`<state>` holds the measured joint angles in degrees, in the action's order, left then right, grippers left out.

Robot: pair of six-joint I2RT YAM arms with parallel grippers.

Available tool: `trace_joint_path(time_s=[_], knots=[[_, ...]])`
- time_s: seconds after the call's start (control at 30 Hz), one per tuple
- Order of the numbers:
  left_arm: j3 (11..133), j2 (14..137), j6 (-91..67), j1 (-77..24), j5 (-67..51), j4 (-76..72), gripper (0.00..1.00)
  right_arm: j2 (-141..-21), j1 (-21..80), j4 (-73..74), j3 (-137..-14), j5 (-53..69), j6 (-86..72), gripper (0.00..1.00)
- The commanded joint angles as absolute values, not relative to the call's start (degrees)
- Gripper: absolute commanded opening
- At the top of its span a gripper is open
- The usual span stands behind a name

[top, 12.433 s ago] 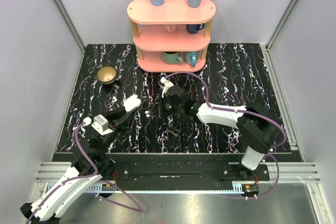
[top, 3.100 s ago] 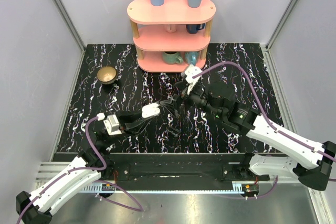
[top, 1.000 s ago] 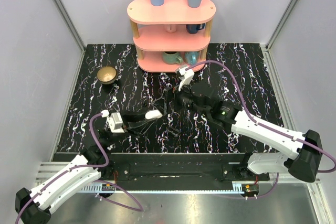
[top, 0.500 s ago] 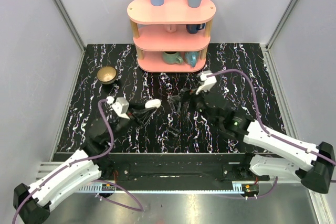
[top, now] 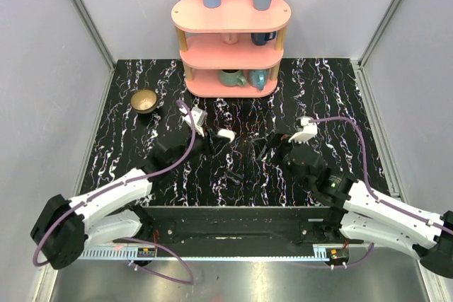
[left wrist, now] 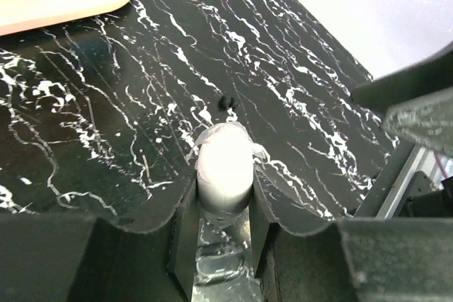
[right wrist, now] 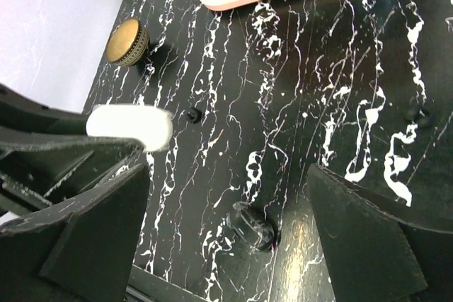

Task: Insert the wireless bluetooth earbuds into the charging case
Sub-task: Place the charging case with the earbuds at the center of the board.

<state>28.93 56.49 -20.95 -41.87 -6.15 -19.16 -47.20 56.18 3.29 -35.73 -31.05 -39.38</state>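
Observation:
My left gripper (top: 214, 136) is shut on the charging case (top: 226, 134), a smooth white oval, and holds it over the middle of the table. In the left wrist view the case (left wrist: 225, 164) sits pinched between the two black jaws of that gripper (left wrist: 225, 190). My right gripper (top: 272, 148) is open and empty, just right of the case. In the right wrist view its jaws (right wrist: 228, 175) stand wide apart over a small black glossy earbud-shaped piece (right wrist: 255, 226) on the table. A second tiny black piece (right wrist: 192, 114) lies beside the case (right wrist: 129, 126). No white earbuds show.
A pink three-tier shelf (top: 231, 46) with blue cups and mugs stands at the back. A small bronze bowl (top: 144, 100) sits at the back left, also in the right wrist view (right wrist: 127, 42). The table top (top: 333, 97) is black marble.
My left arm has swung right and farther out, carrying the case toward the table's middle. My right gripper has drawn back to the right and nearer, away from the case.

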Motion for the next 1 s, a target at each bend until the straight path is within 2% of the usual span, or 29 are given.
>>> trace_joint_path(time_s=[0.0, 0.23, 0.4, 0.7, 0.9, 0.97], knots=[[34.36, 63.52, -26.89, -40.61, -10.27, -27.5, 0.0, -43.51, 55.99, 4.92, -35.25, -33.66, -44.57, 1.0], [39.63, 74.0, -33.22, -37.18, -15.73, -30.85, 0.0, -42.01, 55.81, 7.73, -37.87, -34.89, -36.74, 1.0], [41.22, 78.57, -35.68, -36.57, -14.85, -32.16, 0.0, -41.75, 55.81, 13.88, -40.95, -40.07, -38.32, 1.0], [42.89, 90.78, -45.44, -33.75, -20.3, -40.6, 0.0, -37.97, 55.81, 14.76, -40.61, -43.24, -36.48, 1.0], [44.21, 95.44, -46.58, -33.22, -17.93, -39.12, 0.0, -37.09, 55.72, 14.85, -40.08, -42.8, -37.53, 1.0], [44.56, 96.58, -47.02, -33.05, -16.53, -38.59, 0.03, -37.18, 55.72, 14.94, -40.17, -42.28, -37.62, 1.0]])
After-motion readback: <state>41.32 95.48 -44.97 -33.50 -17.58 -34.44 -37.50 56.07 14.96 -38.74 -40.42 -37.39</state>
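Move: Down and ahead of the left hand, which already holds the charging case, lies the board's center: about 9 cm forward, 5 cm to the right and some 18 cm below. On the board, the dark glass piece sits roughly 7 cm back and 5 cm right of this hand, and the left black knob about 6 cm ahead and 10 cm left. From the empty right hand, the board's center is some 10 cm left, 9 cm ahead and 21 cm below. Carrying the still-pinched charging case over the board's center, the left hand goes forward about 8 cm and some 5 cm right, sinking gently at first and then steeply, about 9 cm in all, while its fingers tip downward by some 30 degrees. The right hand, open and empty, draws away to the right by about 6 cm, rising a little and turning slightly clockwise. ##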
